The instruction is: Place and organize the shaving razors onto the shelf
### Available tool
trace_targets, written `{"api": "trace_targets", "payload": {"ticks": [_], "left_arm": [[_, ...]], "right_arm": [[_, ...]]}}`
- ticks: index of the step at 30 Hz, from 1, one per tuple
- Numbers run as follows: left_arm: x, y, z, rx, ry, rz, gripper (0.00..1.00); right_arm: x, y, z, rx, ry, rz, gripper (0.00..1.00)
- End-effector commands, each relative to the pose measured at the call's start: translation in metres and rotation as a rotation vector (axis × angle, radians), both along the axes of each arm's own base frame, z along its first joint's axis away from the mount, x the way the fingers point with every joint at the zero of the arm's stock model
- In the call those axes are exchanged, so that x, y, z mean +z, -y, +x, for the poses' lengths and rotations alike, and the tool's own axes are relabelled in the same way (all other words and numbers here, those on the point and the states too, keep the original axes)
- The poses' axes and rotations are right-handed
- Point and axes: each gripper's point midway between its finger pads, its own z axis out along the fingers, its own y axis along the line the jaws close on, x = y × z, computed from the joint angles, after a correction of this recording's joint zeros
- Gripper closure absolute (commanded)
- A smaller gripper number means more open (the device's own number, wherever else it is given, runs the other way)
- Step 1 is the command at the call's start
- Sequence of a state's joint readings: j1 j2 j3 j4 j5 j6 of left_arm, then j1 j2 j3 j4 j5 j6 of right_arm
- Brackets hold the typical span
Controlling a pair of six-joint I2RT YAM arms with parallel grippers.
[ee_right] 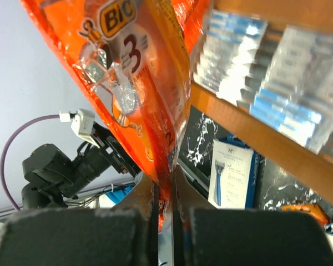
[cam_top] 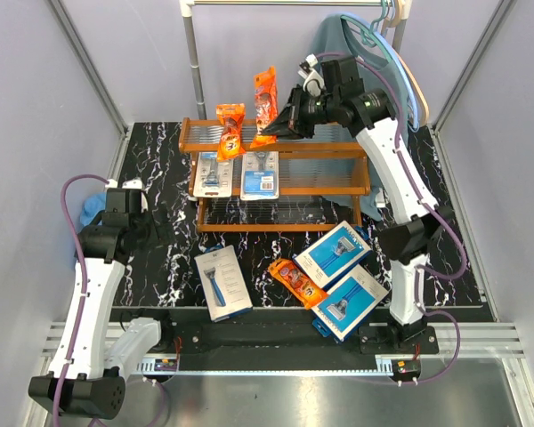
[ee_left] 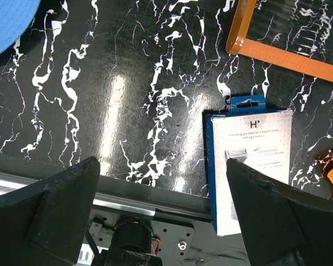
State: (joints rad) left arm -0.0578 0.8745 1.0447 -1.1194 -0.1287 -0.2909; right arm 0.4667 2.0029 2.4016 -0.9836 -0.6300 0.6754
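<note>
My right gripper (cam_top: 276, 126) is shut on the lower edge of an orange razor bag (cam_top: 265, 96), holding it upright over the top tier of the shelf (cam_top: 325, 153). In the right wrist view the bag (ee_right: 127, 72) rises from between the closed jaws of that gripper (ee_right: 165, 194). Another orange bag (cam_top: 230, 129) lies on the top tier, with two blister cards (cam_top: 214, 173) (cam_top: 260, 172) on the middle tier. On the table lie three blue boxes (cam_top: 222, 283) (cam_top: 338, 253) (cam_top: 349, 302) and an orange bag (cam_top: 296, 282). My left gripper (ee_left: 164, 221) hangs open and empty over the table's left, beside a box (ee_left: 250, 160).
A blue hat (cam_top: 91, 209) lies at the table's left edge behind the left arm. A metal clothes rail (cam_top: 193, 53) with a teal sweater (cam_top: 356, 44) stands behind the shelf. Grey walls close in both sides. The shelf's frame corner (ee_left: 283, 55) shows in the left wrist view.
</note>
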Motion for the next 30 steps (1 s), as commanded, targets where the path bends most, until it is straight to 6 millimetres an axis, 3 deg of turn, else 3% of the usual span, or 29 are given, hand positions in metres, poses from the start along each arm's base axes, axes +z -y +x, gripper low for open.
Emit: {"api": "trace_targets", "payload": {"ticks": [1, 8, 21, 25, 26, 30], "left_arm": [[0.007, -0.002, 0.011, -0.006, 0.047, 0.022, 0.01], [0.007, -0.002, 0.011, -0.008, 0.047, 0.023, 0.01], [0.008, -0.002, 0.01, -0.007, 0.053, 0.025, 0.01], [0.009, -0.002, 0.01, -0.006, 0.055, 0.027, 0.01], [0.009, -0.002, 0.01, -0.006, 0.058, 0.026, 0.01], [0.009, -0.002, 0.009, -0.006, 0.06, 0.026, 0.01]], "right_arm": [[0.004, -0.001, -0.003, 0.079, -0.02, 0.013, 1.0], [-0.019, -0.006, 0.005, 0.092, -0.082, 0.004, 1.0], [-0.03, -0.014, 0.01, 0.137, -0.135, 0.046, 0.94], [-0.03, -0.016, 0.013, 0.136, -0.142, 0.058, 0.87], [-0.03, -0.016, 0.014, 0.134, -0.14, 0.062, 0.79], [-0.031, -0.019, 0.017, 0.135, -0.146, 0.073, 0.7]]}}
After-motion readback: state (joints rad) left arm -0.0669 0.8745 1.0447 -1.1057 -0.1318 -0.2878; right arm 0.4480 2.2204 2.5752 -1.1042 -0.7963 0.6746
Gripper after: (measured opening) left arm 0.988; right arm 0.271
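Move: The orange razor bag already pinched in the right hand is bound for the free stretch of the top shelf, about 4 cm left, 2 cm ahead and 6 cm below that hand. The first orange bag lies there already, some 9 cm left and 2 cm ahead, 6 cm down. The blue-and-white pack is on the tier beneath, about 2 cm left, 5 cm back and 17 cm down. From the left hand the free stretch is roughly 20 cm ahead, 22 cm right and 11 cm higher. The orange razor bag goes down onto the top shelf beside the first orange bag, lowered by the right hand about 5 cm, mostly early on, with a small drift left. The wrist tips some 10 degrees further down as it sinks; after a short hold near the bottom the fingers, shut until then, begin to part to roughly a quarter open around the bag's end while the hand eases slightly lower and left. ##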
